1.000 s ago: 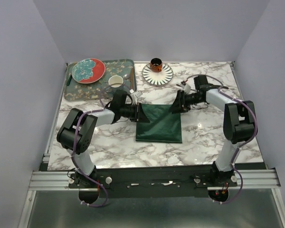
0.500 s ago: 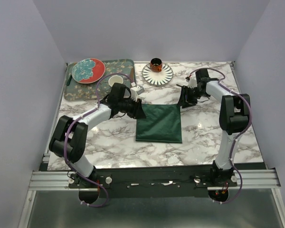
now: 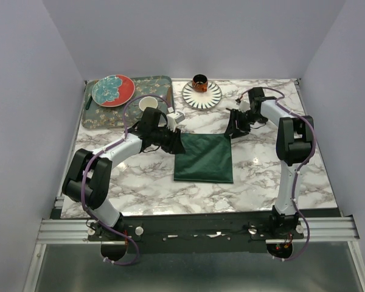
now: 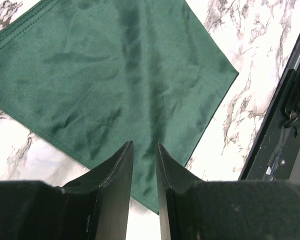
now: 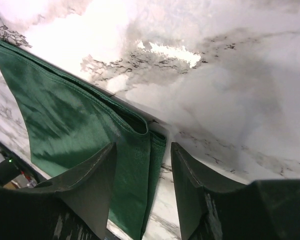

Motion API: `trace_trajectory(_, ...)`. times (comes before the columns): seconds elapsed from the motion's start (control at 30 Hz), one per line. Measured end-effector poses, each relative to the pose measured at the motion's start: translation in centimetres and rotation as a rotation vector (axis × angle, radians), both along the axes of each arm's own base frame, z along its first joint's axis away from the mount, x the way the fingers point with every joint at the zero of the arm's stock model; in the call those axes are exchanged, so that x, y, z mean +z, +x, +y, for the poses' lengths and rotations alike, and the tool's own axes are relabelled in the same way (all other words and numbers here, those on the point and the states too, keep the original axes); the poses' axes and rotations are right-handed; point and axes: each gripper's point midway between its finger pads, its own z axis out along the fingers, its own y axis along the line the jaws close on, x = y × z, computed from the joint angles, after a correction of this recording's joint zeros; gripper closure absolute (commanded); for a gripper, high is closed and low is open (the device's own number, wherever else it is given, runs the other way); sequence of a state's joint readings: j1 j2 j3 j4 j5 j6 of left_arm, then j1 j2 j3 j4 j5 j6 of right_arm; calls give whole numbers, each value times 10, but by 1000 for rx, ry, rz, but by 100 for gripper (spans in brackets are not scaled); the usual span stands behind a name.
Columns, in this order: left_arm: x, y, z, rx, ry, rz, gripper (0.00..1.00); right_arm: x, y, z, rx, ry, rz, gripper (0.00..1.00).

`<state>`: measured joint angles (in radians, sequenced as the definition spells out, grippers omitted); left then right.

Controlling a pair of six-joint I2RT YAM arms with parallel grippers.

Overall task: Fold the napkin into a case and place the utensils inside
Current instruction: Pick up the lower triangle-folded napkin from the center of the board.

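The dark green napkin lies flat on the marble table, folded into a layered rectangle. My left gripper hovers at its far left corner; in the left wrist view the gripper is open by a narrow gap with only the napkin beneath it. My right gripper sits at the far right corner. In the right wrist view that gripper is open, and the napkin's layered corner lies below the gap, not pinched. The utensils are too small to pick out on the tray.
A patterned tray at the far left holds a red and teal plate and a white cup. A striped plate with a small dark cup stands at the far middle. Walls close in left and right.
Both grippers have widened a little. The left arm swung its elbow out left, the right gripper drew back toward the far right, and the napkin stayed flat.
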<state>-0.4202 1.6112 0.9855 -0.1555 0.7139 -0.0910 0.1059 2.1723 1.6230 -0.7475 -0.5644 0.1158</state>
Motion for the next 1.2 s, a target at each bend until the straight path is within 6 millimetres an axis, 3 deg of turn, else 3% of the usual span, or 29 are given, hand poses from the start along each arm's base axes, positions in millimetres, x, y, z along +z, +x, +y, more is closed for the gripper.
trace_trajectory(0.27, -1, 0, 1, 5, 7, 4, 65, -2, -4, 3, -10, 44, 51, 52)
trace_trajectory(0.37, -1, 0, 1, 6, 8, 4, 65, -3, -4, 3, -12, 51, 64, 42)
trace_trajectory(0.63, -2, 0, 2, 9, 11, 7, 65, 1, -2, 2, -23, 54, 80, 41)
trace_trajectory(0.9, 1, 3, 2, 10, 8, -2, 65, -3, 4, 4, -32, 68, 118, 54)
trace_trajectory(1.1, 4, 8, 4, 16, 7, -13, 65, -4, 3, 3, -11, 78, 107, 84)
trace_trajectory(1.13, 4, 9, 4, 18, 8, -12, 65, -4, 3, 3, -3, 81, 102, 93)
trace_trajectory(1.2, 3, 9, 6, 22, 11, -5, 65, -3, 3, 4, 12, 89, 93, 99)
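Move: Just under the right hand's open fingertips lies the napkin's far right corner, about 1 cm ahead, level sideways and 2 cm below. The plate stands some 17 cm ahead and 12 cm to the left of that hand, and the knife about 11 cm ahead and 18 cm to its right, both at table height. From the left hand the same corner is roughly 12 cm ahead, 21 cm to the right and 9 cm lower. Staying over the napkin's far right corner, the right hand eases less than 1 cm back, then forward again, dipping very slightly and turning some five to ten degrees. Its fingers stay about half open at first, widen a touch, then close most of the way late on, pinching the folded corner between the tips. ##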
